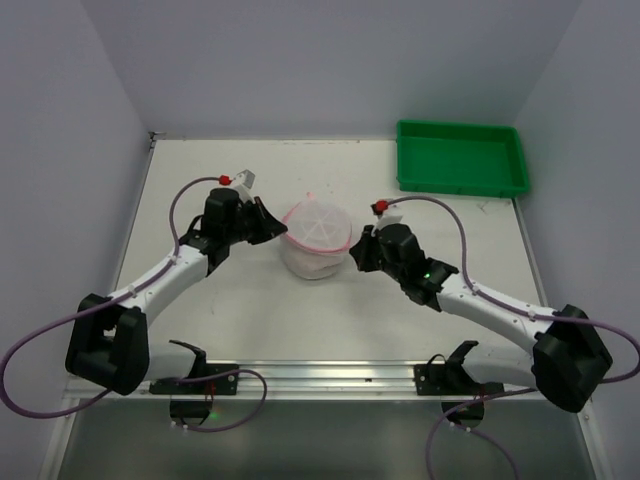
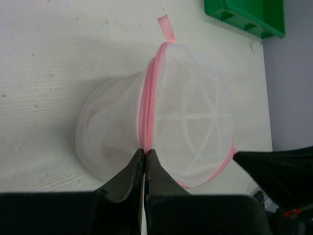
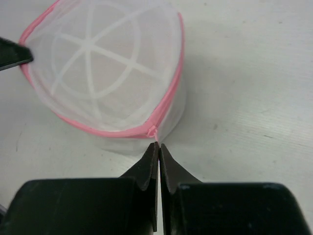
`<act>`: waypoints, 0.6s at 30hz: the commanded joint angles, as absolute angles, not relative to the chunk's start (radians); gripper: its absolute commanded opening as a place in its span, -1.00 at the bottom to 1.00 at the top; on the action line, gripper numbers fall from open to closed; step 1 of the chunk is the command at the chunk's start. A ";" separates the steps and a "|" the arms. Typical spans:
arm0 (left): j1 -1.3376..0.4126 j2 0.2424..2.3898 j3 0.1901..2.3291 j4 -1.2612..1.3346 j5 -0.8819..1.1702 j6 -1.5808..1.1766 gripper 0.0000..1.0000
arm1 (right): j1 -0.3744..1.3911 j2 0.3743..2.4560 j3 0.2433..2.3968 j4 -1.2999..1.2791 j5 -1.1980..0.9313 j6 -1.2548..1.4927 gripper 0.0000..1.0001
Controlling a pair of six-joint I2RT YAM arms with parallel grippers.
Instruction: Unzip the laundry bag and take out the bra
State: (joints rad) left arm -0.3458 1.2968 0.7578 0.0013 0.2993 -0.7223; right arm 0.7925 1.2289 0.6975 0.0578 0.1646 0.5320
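Note:
The laundry bag [image 1: 317, 238] stands mid-table, a white mesh drum with pink zipper trim, closed. My left gripper [image 1: 283, 232] is shut on the pink trim [image 2: 146, 112] at the bag's left side; in the left wrist view its tips [image 2: 145, 152] pinch the zipper band. My right gripper [image 1: 355, 250] is at the bag's right side, shut on the small pink zipper pull [image 3: 152, 132], with its tips [image 3: 159, 145] just below the slider. The bra is hidden inside the bag [image 3: 102, 73]; only a faint pale mass shows through the mesh [image 2: 112, 142].
A green tray [image 1: 460, 158] sits at the back right of the table, and its corner shows in the left wrist view [image 2: 249, 14]. A pink loop tab [image 2: 166, 27] sticks out from the bag's far rim. White walls enclose the table.

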 commanded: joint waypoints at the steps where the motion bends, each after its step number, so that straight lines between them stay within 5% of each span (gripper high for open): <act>1: -0.314 1.325 0.870 -0.070 0.278 -0.559 -1.00 | 0.692 1.126 0.618 -0.018 0.244 0.476 -1.00; 8: -0.313 1.480 1.034 -0.103 0.426 -0.427 -0.90 | 0.719 1.155 0.667 0.080 0.071 0.511 -1.00; 11: -0.311 1.526 1.112 -0.123 0.425 -0.414 0.10 | 0.779 1.235 0.728 0.123 0.031 0.549 -1.00; 12: -0.310 1.529 1.135 -0.126 0.413 -0.425 0.71 | 0.816 1.276 0.747 0.130 0.023 0.560 -1.00; 13: -0.310 1.523 1.138 -0.129 0.410 -0.440 0.93 | 0.836 1.299 0.788 0.149 0.017 0.581 -1.00; 18: -0.310 1.413 1.054 -0.185 0.275 -0.577 1.00 | 0.919 1.416 0.929 0.181 0.020 0.620 -1.00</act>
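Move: The left hand pinches the zipper at the laundry bag's left rim; the far pink tab, where it heads, lies about 7 cm ahead and 5 cm right, slightly lower. The bag's middle is some 7 cm to its right, 1 cm back, 5 cm below. For the right hand, pinching the zipper pull, the bag's middle is 7 cm left and 2 cm ahead; the green bin stands about 21 cm ahead, 24 cm right. Left opens off the zipper, reaching forward and up; right carries its pull 4 cm right, then 11 left. ##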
